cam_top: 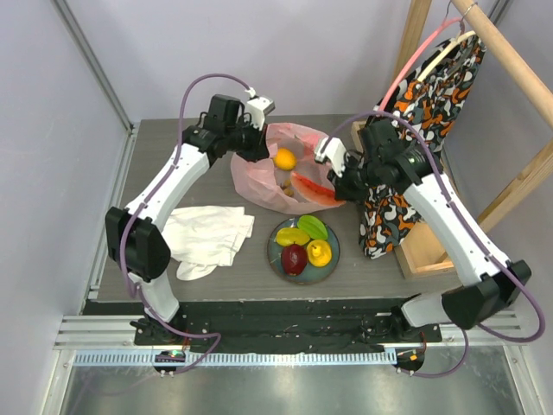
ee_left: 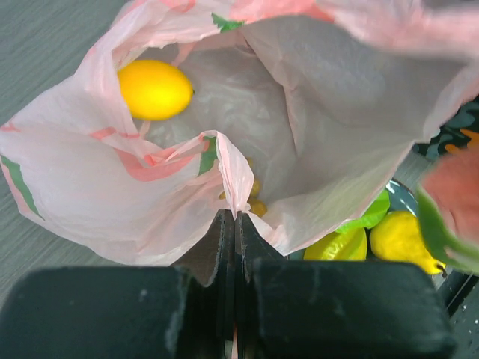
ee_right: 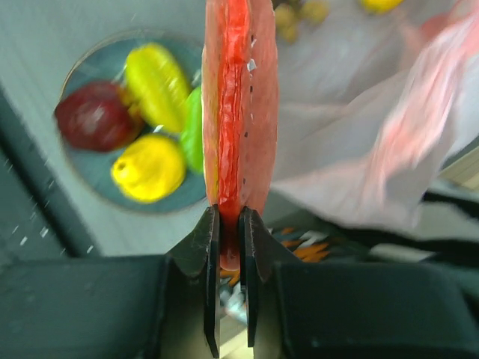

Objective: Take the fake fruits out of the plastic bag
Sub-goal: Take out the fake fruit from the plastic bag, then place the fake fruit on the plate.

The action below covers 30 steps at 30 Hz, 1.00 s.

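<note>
The pink plastic bag [cam_top: 270, 180] lies open behind the plate [cam_top: 280, 257]. My left gripper [cam_top: 251, 143] is shut on the bag's rim [ee_left: 233, 196] and holds the mouth open. Inside lie a yellow-orange fruit [cam_top: 284, 158] [ee_left: 153, 89] and small brownish-yellow grapes [ee_left: 257, 206], mostly hidden. My right gripper [cam_top: 339, 184] is shut on the red watermelon slice [cam_top: 314, 188] [ee_right: 238, 112], held edge-up just outside the bag's mouth above the table. On the plate lie a dark red apple [cam_top: 294, 258] [ee_right: 94, 116], two yellow pieces [cam_top: 319, 252] [cam_top: 290, 236] and a green piece [cam_top: 313, 226].
A crumpled white cloth [cam_top: 207, 237] lies left of the plate. An orange-black patterned fabric [cam_top: 415, 130] hangs from a wooden rack [cam_top: 499, 52] at the right, close behind my right arm. The table's near edge runs just below the plate.
</note>
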### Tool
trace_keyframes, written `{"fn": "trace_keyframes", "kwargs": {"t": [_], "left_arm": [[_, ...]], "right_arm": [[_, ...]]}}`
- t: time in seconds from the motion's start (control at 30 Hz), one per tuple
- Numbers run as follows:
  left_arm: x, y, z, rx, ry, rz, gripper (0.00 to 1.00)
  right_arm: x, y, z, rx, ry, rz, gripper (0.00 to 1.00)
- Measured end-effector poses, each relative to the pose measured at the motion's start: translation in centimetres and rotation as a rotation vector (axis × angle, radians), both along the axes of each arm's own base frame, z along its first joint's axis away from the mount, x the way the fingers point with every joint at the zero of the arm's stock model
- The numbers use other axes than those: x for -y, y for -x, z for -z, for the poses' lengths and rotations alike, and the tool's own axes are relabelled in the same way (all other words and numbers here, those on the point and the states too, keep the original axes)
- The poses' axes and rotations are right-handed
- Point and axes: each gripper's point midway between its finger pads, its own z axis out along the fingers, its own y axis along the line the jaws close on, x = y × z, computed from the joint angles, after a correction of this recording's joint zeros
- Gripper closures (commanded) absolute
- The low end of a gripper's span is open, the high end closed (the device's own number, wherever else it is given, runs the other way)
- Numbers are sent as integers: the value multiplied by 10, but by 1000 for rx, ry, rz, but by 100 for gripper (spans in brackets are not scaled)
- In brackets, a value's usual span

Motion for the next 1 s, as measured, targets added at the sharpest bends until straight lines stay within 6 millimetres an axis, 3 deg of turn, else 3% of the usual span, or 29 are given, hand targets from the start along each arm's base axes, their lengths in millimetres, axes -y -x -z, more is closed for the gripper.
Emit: {"fn": "trace_keyframes", "kwargs": {"t": [0.23,0.5,0.7,1.0], "left_arm": [[2,-9,-10,34,14,-19,100],[1,-10,-10,36,9,-26,100],[-2,-6,-7,30,3,-25,100],[-11,9,-10,40,-13,-23,100]], "right_arm": [[35,81,32,-113,81,-56,96],[16,141,77,-53,236,-436,96],[-3,135,89,50,305,-617,96],[-7,129,114,62,374,-730,96]]}}
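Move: The right hand, already holding the watermelon slice, is bound for the plate, roughly 5 cm back, 9 cm left and 21 cm below. On the plate, from this hand, the yellow pear lies about 5 cm back and 5 cm left, the red fruit 7 cm back and 12 cm left, and the green fruit 1 cm ahead and 7 cm left. The plastic bag's middle is some 18 cm ahead, 11 cm left. From the left hand, the plate is about 17 cm back and 11 cm right, well below. The watermelon slice, still pinched in the right fingers, is carried back from over the bag's near right side, first slightly right as well, then sinking and swinging some 40 degrees counter-clockwise with its left side dipping, and lastly almost straight down towards the plate, about 13 cm back in all. The left hand keeps its pinch on the bag's rim, nearly in place. ##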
